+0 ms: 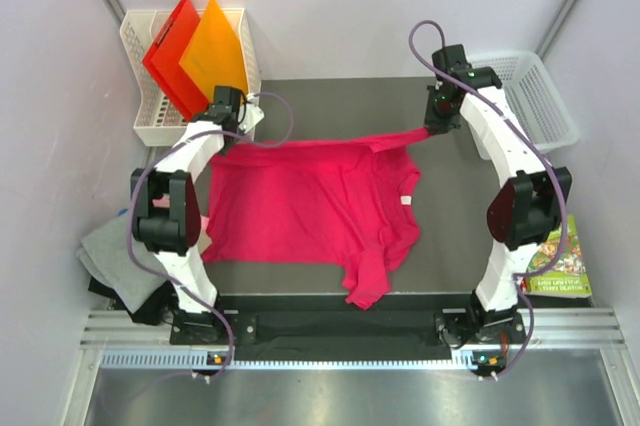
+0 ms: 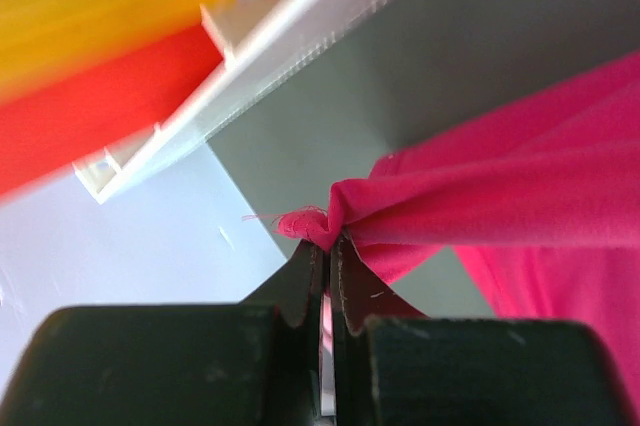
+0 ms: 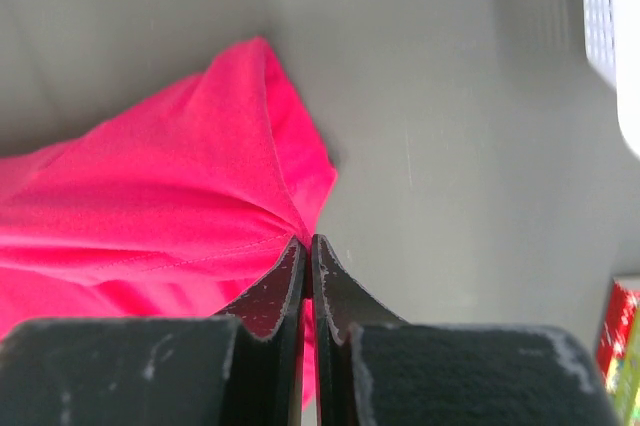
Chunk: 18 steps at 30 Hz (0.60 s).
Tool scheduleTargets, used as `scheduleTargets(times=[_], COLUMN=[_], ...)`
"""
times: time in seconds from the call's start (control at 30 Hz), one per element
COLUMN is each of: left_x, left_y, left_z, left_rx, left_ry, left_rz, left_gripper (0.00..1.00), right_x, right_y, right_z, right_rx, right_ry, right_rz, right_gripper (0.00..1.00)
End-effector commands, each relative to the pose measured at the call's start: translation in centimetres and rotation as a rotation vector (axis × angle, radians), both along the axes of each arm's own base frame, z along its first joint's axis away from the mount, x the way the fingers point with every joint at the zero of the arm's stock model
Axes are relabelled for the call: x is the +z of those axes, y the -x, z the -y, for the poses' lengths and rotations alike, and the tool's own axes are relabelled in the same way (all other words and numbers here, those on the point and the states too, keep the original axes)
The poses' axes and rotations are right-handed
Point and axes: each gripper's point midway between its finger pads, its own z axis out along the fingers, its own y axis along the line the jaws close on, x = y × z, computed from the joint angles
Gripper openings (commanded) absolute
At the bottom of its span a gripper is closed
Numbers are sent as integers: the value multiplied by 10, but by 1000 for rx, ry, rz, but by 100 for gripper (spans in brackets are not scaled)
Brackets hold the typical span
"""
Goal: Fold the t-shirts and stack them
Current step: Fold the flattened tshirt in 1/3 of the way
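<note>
A large magenta-pink t-shirt [image 1: 310, 206] lies spread over the middle of the dark table, its far edge pulled taut between the two arms. My left gripper [image 1: 232, 131] is shut on the shirt's far left corner; in the left wrist view the bunched cloth [image 2: 310, 221] sticks out past the closed fingertips [image 2: 328, 244]. My right gripper [image 1: 436, 126] is shut on the far right corner, with pink cloth [image 3: 200, 206] pinched at its tips [image 3: 306, 242]. A folded grey t-shirt [image 1: 115, 256] lies on a small pile at the left, beside the left arm's base.
A white basket [image 1: 150, 76] at the back left holds a red folder [image 1: 172, 51] and an orange folder [image 1: 215, 51]. Another white basket [image 1: 540, 96] stands at the back right. A green-covered book [image 1: 560, 261] lies at the right edge.
</note>
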Motion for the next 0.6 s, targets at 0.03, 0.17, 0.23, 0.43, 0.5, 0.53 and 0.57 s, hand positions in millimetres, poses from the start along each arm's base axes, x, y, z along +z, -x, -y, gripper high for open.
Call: scheduleTargets(times=[0.03,0.17,0.23,0.43,0.5,0.53,0.57], left_x=[42,43,35,-4,-21,-24,-26], left_y=[25,46,58,102,116,120,124], left_z=[-12,-13,-12,-10,-11,-11,-12], left_rx=[13,10,14,36,40,44,46], left_ry=[-12,-5,7,41,45,47,44], left_rz=[104,98,78,-38,-82,-84,-90], left_gripper=[0,0,0,5,25,26,27], right_x=[53,46,29,-12,-27,-31,-34], right_y=[32,57,69,114,131,137,141], right_z=[6,2,-1,-12,-15,-20,-21], right_rx=[18,36,36,53,67,74,76], right_ry=[19,22,21,8,2,-7,-8], right_rz=[119,98,60,-37,-82,-97,-105], right_gripper=[0,0,0,0,0,0,0])
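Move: Each hand already holds one end of the t-shirt's far hem, bound for the shirt's middle band: about 12 cm back and 10 cm below the left hand, some 15 cm back, 2 cm left and 15 cm below the right. From the left hand, the basket of folders stands roughly 15 cm ahead and 8 cm left. From the right hand, the empty basket is about 8 cm ahead and 25 cm right, the shirt's white tag 16 cm back and 3 cm left. Both hands keep the pinched hem between their fingertips and carry it back towards the bases over the lying shirt, left about 10 cm and right some 13 cm. They arc up about 3 cm first, then sink to finish lower than they began; the left fingers part about a quarter late on while the right stay shut. ##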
